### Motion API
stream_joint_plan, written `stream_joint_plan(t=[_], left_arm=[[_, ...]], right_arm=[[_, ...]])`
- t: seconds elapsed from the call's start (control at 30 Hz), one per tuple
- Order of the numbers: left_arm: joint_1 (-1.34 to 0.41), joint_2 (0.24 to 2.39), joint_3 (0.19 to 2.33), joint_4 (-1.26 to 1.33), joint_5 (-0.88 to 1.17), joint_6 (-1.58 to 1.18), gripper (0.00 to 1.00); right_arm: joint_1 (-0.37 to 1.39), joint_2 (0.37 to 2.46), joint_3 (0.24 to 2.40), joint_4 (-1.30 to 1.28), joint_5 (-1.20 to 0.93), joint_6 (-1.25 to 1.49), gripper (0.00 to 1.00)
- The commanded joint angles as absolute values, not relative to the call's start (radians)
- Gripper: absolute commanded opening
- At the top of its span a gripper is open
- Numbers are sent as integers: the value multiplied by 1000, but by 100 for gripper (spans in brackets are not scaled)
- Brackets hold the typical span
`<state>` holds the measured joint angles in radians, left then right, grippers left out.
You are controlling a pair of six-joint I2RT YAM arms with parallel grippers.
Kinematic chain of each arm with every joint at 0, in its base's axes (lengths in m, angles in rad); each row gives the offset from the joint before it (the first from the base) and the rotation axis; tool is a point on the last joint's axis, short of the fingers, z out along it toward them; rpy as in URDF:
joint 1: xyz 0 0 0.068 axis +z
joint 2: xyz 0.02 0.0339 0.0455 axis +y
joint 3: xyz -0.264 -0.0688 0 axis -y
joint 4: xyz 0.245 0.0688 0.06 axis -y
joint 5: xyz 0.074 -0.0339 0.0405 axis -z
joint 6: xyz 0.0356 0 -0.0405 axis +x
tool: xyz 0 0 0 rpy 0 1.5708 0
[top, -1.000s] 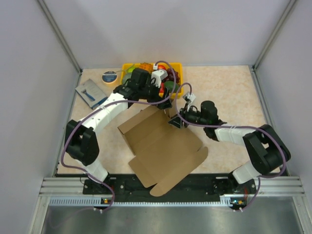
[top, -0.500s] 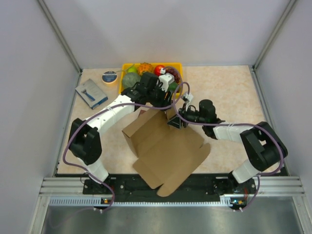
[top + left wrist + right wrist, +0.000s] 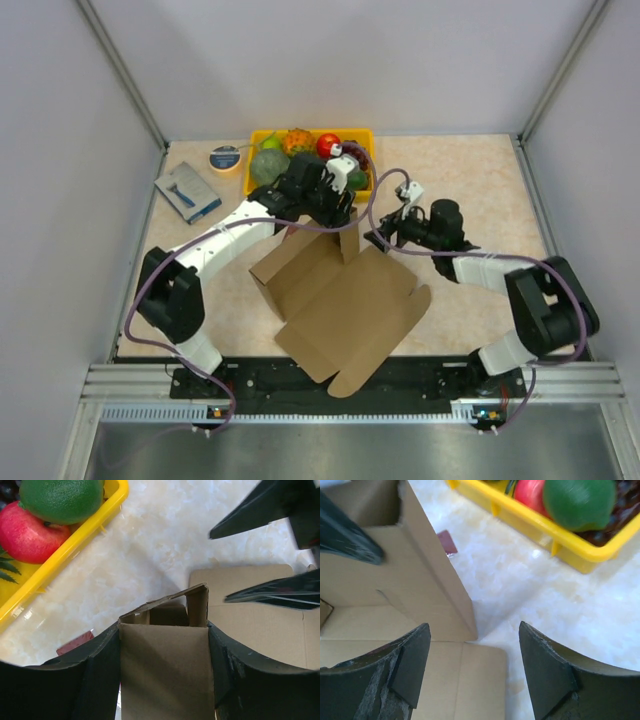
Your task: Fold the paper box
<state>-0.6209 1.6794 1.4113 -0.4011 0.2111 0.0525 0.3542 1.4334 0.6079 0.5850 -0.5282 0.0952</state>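
Note:
The paper box is a brown cardboard sheet lying partly folded in the middle of the table, with one narrow wall standing up at its far corner. My left gripper reaches down over that corner. In the left wrist view the left gripper is shut on the folded wall of the paper box, which touches both fingers. My right gripper sits just right of the upright wall, apart from it. In the right wrist view the right gripper is open with nothing in it, over a flat flap of the paper box.
A yellow fruit tray stands at the back, close behind the left gripper, its rim near both wrists. A blue-and-grey packet and a tape roll lie back left. A small dark red scrap lies by the box corner.
The left gripper came right onto the raised wall and closed on it. The right gripper opened, let go of the wall and drew back to the right.

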Motion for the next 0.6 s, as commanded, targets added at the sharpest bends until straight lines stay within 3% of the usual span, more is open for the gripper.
stream_joint_plan(t=[0.0,0.3,0.4,0.43,0.47,0.57], left_arm=[[-617,1618,1378,-361,201,87,47],[-617,1614,1373,-350,227,86,50],[-615,1602,1384,-354,207,58,62],[-615,1594,1391,-356,195,32,74],[-615,1576,1397,-362,134,11,80],[-604,1517,1405,-379,62,-55,89]], right_arm=[[348,1604,731,700,-765,-26,70],[420,1715,781,897,-861,46,69],[452,1717,795,874,-842,17,68],[456,1717,799,861,-838,5,68],[460,1713,799,854,-831,5,68],[460,1706,798,838,-827,-41,67]])
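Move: The box's raised corner, with its narrow end flap, is about 7 cm to the right hand's left, level with it fore and aft, its middle some 3 cm lower. The left fingers already squeeze the sides of that corner, whose middle is roughly 3 cm back, 1 cm right and 4 cm below them. From the right hand, the flat box panel lies about 14 cm back, 2 cm left and 10 cm down; the avocado is 14 cm ahead, 3 cm left and 8 cm down. The box's raised corner is met from the right: the right hand dips almost 3 cm, then sweeps left about 8 cm, rising again and turning some 20 degrees counter-clockwise, until its still-open fingers straddle the narrow end flap. The left hand holds its squeeze almost in place, then opens its fingers off the corner's sides and begins to ease left about 1 cm. ##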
